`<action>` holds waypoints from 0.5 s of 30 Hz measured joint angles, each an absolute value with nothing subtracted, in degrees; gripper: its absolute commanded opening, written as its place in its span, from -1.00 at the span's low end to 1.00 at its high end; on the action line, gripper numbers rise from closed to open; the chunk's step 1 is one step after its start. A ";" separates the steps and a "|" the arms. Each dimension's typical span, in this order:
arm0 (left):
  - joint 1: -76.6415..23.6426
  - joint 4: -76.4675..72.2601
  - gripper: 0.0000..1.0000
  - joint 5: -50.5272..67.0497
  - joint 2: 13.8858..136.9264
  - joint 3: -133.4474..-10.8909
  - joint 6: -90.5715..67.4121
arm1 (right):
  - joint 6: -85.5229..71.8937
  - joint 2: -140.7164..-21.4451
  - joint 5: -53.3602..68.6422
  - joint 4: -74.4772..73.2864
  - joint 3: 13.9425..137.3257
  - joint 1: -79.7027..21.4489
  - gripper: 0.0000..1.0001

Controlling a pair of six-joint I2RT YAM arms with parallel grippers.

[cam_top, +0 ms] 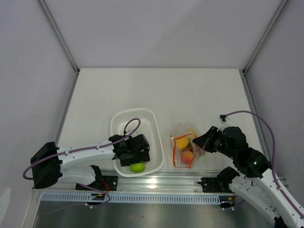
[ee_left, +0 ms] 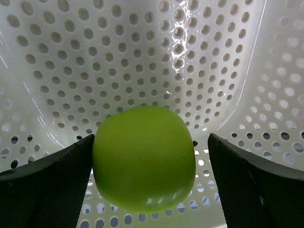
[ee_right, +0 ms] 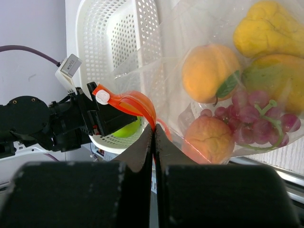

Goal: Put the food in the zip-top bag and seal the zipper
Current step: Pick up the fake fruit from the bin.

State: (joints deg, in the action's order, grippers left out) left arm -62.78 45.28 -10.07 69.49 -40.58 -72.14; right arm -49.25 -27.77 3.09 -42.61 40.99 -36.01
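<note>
A green apple (ee_left: 142, 156) lies in the near end of the white perforated basket (cam_top: 121, 121). My left gripper (ee_left: 149, 190) is open around it: the left finger touches the apple, the right finger stands apart. From above, the apple (cam_top: 137, 167) shows just below the left gripper (cam_top: 135, 159). The clear zip-top bag (cam_top: 185, 151) lies right of the basket. It holds an orange (ee_right: 209, 71), pear (ee_right: 266, 28), mango (ee_right: 275, 78), grapes (ee_right: 251, 118) and peach (ee_right: 209, 140). My right gripper (ee_right: 154, 130) is shut on the bag's mouth at the red-orange zipper (ee_right: 135, 102).
A metal rail (cam_top: 156, 183) runs along the table's near edge by the arm bases. Grey walls enclose the table on three sides. The left arm's wrist (ee_right: 47, 123) sits close behind the bag's mouth in the right wrist view. Purple cables loop over both arms.
</note>
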 measured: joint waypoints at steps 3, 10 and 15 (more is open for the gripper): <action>-63.24 45.01 0.99 -9.85 69.49 -40.14 -72.14 | -49.28 -27.75 3.09 -42.59 40.86 -36.01 -1.00; -64.38 43.44 0.75 -9.80 69.41 -39.94 -72.07 | -49.28 -27.29 3.07 -42.63 40.82 -36.01 -1.00; -64.45 41.32 -0.05 -10.13 66.41 -37.80 -71.81 | -49.30 -27.05 3.07 -42.61 40.82 -36.01 -1.00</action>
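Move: Between the left hand's open fingers sits the green apple, the last food in the bin, its middle about 1 cm back from the hand point, level with it sideways and roughly 1 cm below. The bin's middle is some 10 cm ahead and a couple of cm lower. The filled bag lies about 23 cm to the right and 7 cm farther out. From the right hand, the apple is about 26 cm left, 6 cm back and 17 cm below. Closing on the green apple down in the bin, the left hand first eases about 1 cm to the right and slightly back, staying low at the same height and still pointing down. Its fingers then draw in by roughly a quarter of their opening, until their pads pinch the apple from both sides. ##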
